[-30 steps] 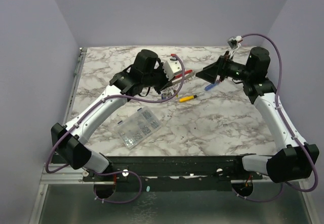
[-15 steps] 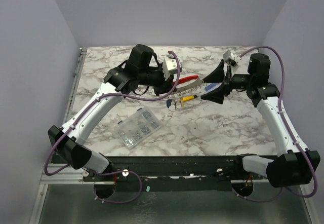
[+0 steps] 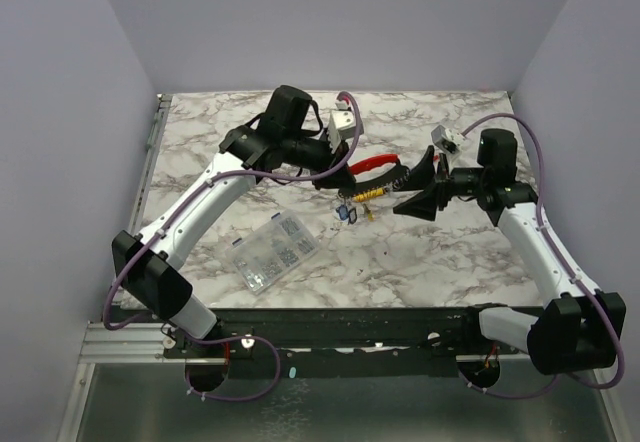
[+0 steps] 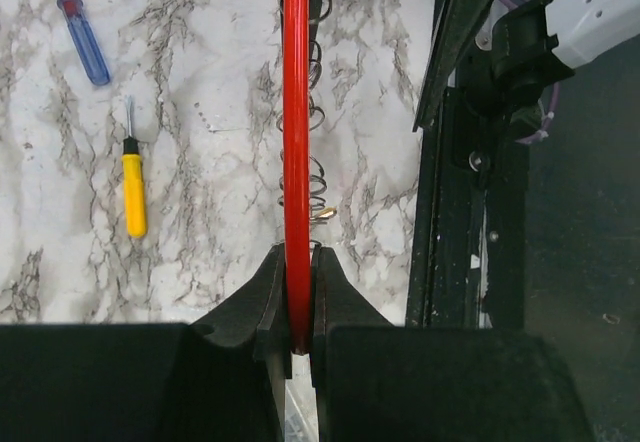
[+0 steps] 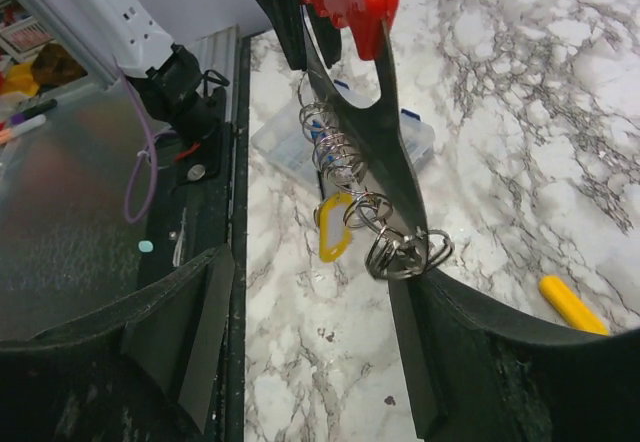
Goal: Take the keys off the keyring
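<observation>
The keyring is a red band [image 4: 296, 112] joined to a grey metal piece [image 5: 385, 142], held above the table. My left gripper [image 4: 296, 307] is shut on the red band [image 3: 376, 161]. Several wire rings [image 5: 400, 252] are strung along the metal piece. The keys [image 3: 347, 210] hang below it with yellow, blue and black tags; the yellow tag [image 5: 335, 227] shows in the right wrist view. My right gripper [image 5: 315, 332] is open around the free end of the metal piece, which lies beside its right finger [image 5: 455, 347]. In the top view the right gripper [image 3: 415, 188] faces the left gripper [image 3: 352, 162].
A clear compartment box [image 3: 275, 252] of small parts lies front left of centre. A yellow-handled screwdriver [image 4: 133, 194] and a blue-and-red screwdriver [image 4: 85, 40] lie on the marble under the arms. The table's dark front rail [image 4: 450, 212] runs close by.
The left arm has carried the keyring toward the middle. The right gripper has swung in to the keyring's free end, and its jaws have narrowed somewhat.
</observation>
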{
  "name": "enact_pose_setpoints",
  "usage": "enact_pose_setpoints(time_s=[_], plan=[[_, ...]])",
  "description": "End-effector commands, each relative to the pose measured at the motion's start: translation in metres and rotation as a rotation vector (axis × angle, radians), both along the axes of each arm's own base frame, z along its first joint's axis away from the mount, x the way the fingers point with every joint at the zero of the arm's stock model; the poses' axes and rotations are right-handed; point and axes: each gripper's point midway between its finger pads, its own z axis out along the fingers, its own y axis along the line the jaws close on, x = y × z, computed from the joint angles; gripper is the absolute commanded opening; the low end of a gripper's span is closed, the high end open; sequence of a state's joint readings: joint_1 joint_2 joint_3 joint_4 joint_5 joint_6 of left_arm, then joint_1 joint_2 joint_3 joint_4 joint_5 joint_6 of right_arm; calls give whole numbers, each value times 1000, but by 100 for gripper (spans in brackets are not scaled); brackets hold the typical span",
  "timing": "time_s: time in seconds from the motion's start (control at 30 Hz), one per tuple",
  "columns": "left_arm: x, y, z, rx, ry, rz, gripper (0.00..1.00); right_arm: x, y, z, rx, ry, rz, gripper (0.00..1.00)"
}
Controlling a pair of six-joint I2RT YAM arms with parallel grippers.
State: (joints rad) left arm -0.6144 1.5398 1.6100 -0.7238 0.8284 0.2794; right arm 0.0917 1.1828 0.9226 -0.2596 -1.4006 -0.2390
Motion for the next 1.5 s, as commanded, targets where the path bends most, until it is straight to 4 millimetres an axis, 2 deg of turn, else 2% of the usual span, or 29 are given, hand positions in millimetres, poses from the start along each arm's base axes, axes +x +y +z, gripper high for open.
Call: enact_pose_setpoints(time_s=[0.0,0.1,0.23,0.33,0.4,0.5,0.6,0.67,0.8,1.0,1.2,1.47], plan=[[18,-8,6,-43,80,104,0,6,-3,-2,-51,-36,-70,71],[30,-11,5,-67,138,165,0,9,-5,-18,-70,6,-124,71],[39,-14,18,-109,177,225,0,11,-5,-39,-53,51,-166,66],[42,-16,27,-135,177,242,0,10,1,-38,9,58,-141,66],[38,-19,31,-154,197,221,0,16,5,-32,34,16,-139,67],[32,-21,36,-177,222,197,0,25,10,-14,96,-68,-151,69],[30,-20,40,-195,232,193,0,19,15,6,195,-169,-146,69],[28,-21,41,-209,250,186,0,15,23,11,216,-196,-124,68],[25,-20,47,-239,274,177,0,15,33,2,222,-205,-129,68],[22,-19,48,-259,289,161,0,30,32,-7,231,-269,-222,68],[17,-20,46,-267,307,131,0,36,31,-8,237,-318,-250,62],[15,-20,47,-274,314,121,0,38,36,-12,229,-338,-243,47]])
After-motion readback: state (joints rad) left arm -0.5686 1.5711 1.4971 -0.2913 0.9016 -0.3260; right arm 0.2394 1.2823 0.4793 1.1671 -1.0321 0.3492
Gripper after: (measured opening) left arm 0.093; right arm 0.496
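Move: The yellow key hangs from the plate's coil some 6 cm left of my open right hand, 2 cm back and 3 cm below; the blue key hangs about 4 cm farther left, and the plate's ringed near end is 3 cm ahead of that hand, about level. The yellow screwdriver lies on the table about 12 cm ahead, 4 cm left and 25 cm down. From my left hand, the yellow key is roughly 3 cm right, 3 cm back and 7 cm below. I dip my right hand about 5 cm under the coil, then bring it most of the way back up, left and forward, fingertips tilting up, to the hanging keys, and narrow the fingers around the yellow one without shutting. My left hand keeps the red handle, swings the plate forward about 3.5 cm, then lifts a little while rolling its front edge down some 20 degrees. ##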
